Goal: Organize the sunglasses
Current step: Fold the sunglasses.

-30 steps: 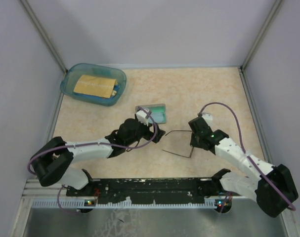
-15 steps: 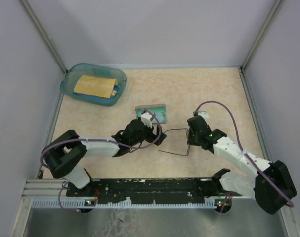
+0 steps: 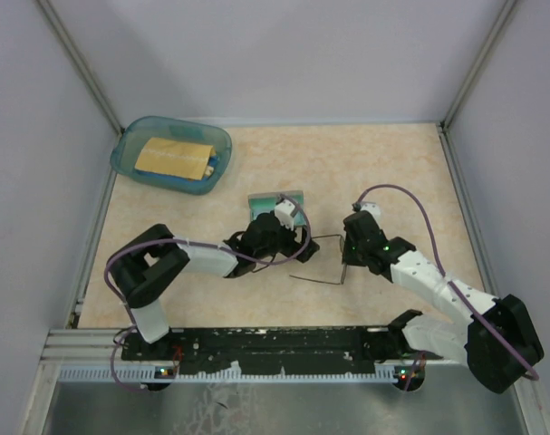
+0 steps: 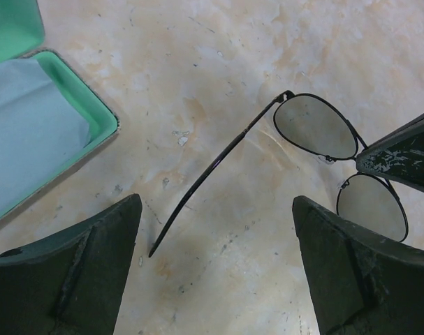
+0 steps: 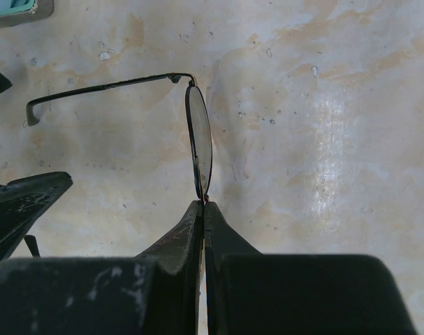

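Note:
The sunglasses (image 4: 315,126) are a thin dark wire pair with rounded tinted lenses, standing edge-on over the beige table. My right gripper (image 5: 203,204) is shut on the frame at the bridge between the lenses (image 5: 199,143). One temple arm (image 4: 212,176) reaches out towards my left gripper (image 4: 215,279), which is open; the temple's tip lies between its fingers, close to the left one. In the top view the sunglasses (image 3: 318,279) sit between the left gripper (image 3: 297,243) and the right gripper (image 3: 345,263).
A grey case with teal lining (image 4: 93,115) lies open just behind the left gripper, a light blue cloth (image 4: 26,136) inside it. A blue bin (image 3: 170,154) holding a tan item stands at the back left. Walls enclose the table.
My left arm has reached further right, bringing its open gripper up to the temple arm. The right gripper, still shut on the sunglasses, has shifted slightly left.

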Tool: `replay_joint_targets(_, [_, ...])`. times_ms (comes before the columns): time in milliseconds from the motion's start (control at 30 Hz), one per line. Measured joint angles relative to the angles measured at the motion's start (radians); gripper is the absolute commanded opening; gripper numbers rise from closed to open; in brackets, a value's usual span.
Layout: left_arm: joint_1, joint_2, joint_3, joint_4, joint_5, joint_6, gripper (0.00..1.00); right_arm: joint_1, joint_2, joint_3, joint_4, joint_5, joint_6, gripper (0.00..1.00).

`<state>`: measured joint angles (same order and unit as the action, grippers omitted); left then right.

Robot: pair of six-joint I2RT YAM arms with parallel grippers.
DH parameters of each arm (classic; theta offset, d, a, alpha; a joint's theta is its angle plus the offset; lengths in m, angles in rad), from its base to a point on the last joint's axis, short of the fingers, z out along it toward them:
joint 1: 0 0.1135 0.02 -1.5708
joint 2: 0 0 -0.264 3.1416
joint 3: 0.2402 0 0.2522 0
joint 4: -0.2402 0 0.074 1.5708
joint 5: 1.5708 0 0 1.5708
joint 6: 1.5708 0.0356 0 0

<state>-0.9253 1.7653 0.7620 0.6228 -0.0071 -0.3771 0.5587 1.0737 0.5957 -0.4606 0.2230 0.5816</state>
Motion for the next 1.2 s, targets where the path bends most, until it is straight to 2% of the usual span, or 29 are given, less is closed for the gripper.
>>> replay_joint_targets(233, [0.0,0.045,0.011,0.011,0.052,-0.023,0.94,0.0,0.0,0.0,0.006,-0.002,-0.003,0.0])
replay_joint_targets(700, [-0.026,0.046,-0.059,0.159,0.22,-0.067,0.92,0.0,0.002,0.0,0.023,-0.005,-0.002,0.0])
replay_joint_targets(1200, [-0.093,0.1,-0.043,0.208,0.289,-0.074,0.92,0.0,0.01,0.0,0.027,-0.008,0.006,0.0])
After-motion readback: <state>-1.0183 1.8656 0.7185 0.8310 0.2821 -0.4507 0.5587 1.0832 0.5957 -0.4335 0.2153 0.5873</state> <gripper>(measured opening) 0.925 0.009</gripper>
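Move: Just beyond the open left fingers' midpoint lies the far temple of the sunglasses, its middle about 3 cm ahead of that hand, 4 cm to its right and 2 cm lower. The frame front, pinched by the right hand, is some 10 cm to the left hand's right and 4 cm back; the near temple is about 9 cm back and 2 cm right. The open green case stands 11 cm ahead, 10 cm left, and lower. From the right hand, the far temple is about 7 cm ahead and 7 cm left. Dipping slightly first, the wide-open left hand sweeps back about 8 cm and some 5 cm to the right, turning roughly 20 degrees clockwise, so its farther-out finger comes against the end of the far temple and pushes it round towards the frame front. The right hand stays put and keeps its pinch on the frame. ##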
